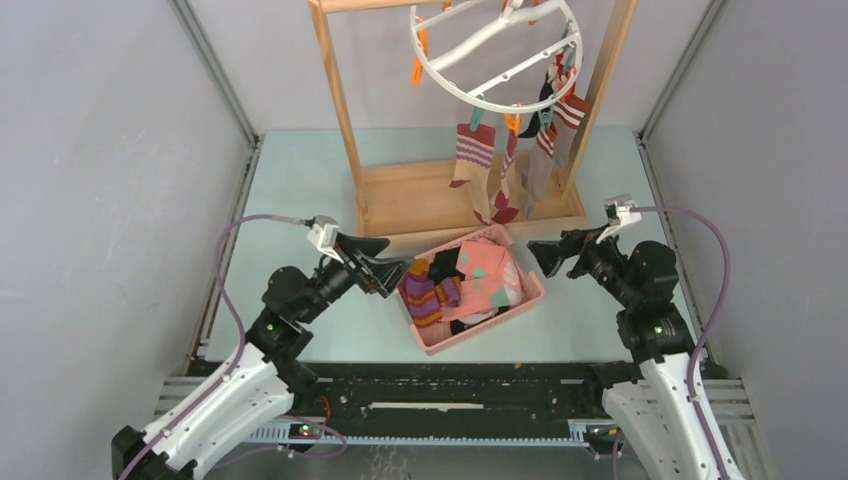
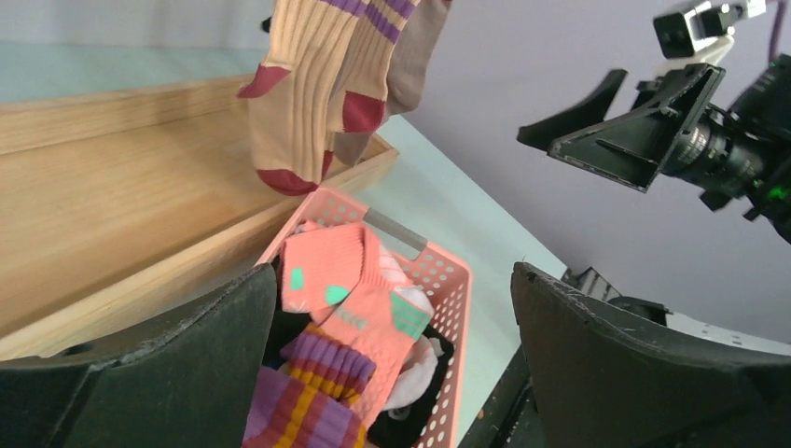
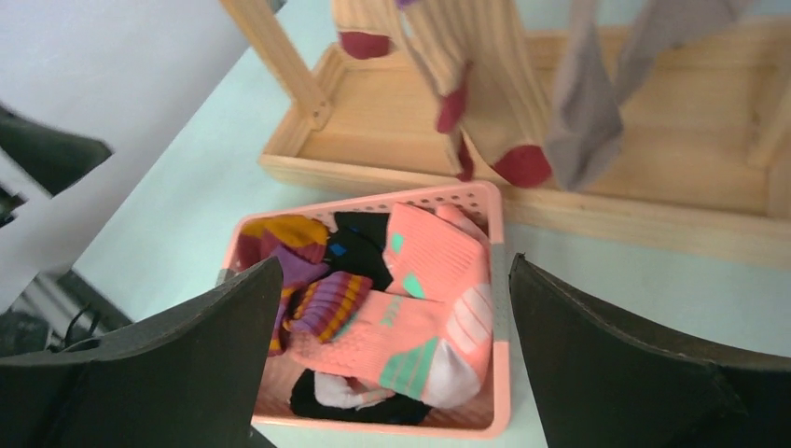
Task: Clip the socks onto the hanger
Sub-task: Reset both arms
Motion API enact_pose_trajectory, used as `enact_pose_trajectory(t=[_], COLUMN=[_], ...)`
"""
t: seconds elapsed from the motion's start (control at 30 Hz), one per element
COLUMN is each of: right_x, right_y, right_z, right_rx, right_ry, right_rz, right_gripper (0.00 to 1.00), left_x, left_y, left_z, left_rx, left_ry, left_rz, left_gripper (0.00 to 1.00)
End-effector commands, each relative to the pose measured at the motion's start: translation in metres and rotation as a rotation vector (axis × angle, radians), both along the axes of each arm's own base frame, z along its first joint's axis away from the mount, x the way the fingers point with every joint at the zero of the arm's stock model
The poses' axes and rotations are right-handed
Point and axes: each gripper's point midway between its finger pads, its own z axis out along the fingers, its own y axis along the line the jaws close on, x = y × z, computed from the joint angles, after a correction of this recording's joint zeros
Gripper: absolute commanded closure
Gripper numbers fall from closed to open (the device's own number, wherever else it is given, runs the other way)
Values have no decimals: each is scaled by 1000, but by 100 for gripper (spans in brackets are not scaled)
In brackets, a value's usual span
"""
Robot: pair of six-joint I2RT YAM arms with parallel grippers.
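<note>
The white ring hanger (image 1: 495, 50) hangs from the wooden rack with several socks clipped to it, a tan one with maroon stripes (image 1: 472, 160) among them. Loose socks fill the pink basket (image 1: 490, 325): a pink one with teal marks (image 3: 410, 336) (image 2: 364, 299) and a purple-orange striped one (image 3: 322, 303) (image 2: 308, 392). My left gripper (image 1: 392, 262) (image 2: 392, 327) hovers open at the basket's left end, holding nothing. At the basket's right end my right gripper (image 1: 540, 257) (image 3: 396, 317) is open and holds nothing.
The wooden rack's tray base (image 3: 653, 168) and uprights (image 1: 340, 110) stand just behind the basket. Hanging sock toes (image 2: 298, 103) dangle above the tray's front edge. Grey walls close in the left and right sides of the table (image 1: 300, 180).
</note>
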Motion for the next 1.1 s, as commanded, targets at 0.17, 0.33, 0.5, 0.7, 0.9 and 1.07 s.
enact_pose_trajectory(t=[0.17, 0.33, 0.5, 0.7, 0.9, 1.07], right_x=[15, 16, 19, 22, 22, 20], right_y=[-89, -88, -76, -68, -71, -73], right_z=[-16, -10, 3, 9, 15, 18], right_rx=[234, 273, 278, 251, 244, 247], right_ry=[138, 141, 102, 84, 52, 36], right_rz=[-659, -694, -648, -636, -643, -648], right_gripper=[0, 0, 0, 0, 0, 0], left_x=[5, 7, 9, 11, 12, 12], left_y=[28, 33, 40, 43, 46, 48], left_z=[-6, 1, 6, 3, 3, 0], left_rx=[74, 111, 120, 128, 129, 127], left_ry=[31, 42, 45, 52, 51, 53], left_rz=[110, 138, 171, 192, 210, 217], left_gripper=[0, 0, 0, 0, 0, 0])
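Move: The sock basket lies about 11 cm ahead of the left hand, 13 cm to its right and 22 cm below it; from the right hand it is about 8 cm ahead, 16 cm to the left and 21 cm below. The striped sock on the hanger hangs some 14 cm ahead of the right hand, 15 cm left and 9 cm higher, the grey sock 15 cm ahead, 3 cm left and 7 cm higher. Basket and hanging socks are left alone as both empty, open grippers settle apart. The right swings about 7 cm right, away from the basket, turning some 35 degrees clockwise to point nearly forward, dipping, then rising slightly, and edging forward. The left eases left, sinks a little and turns slightly counter-clockwise. ##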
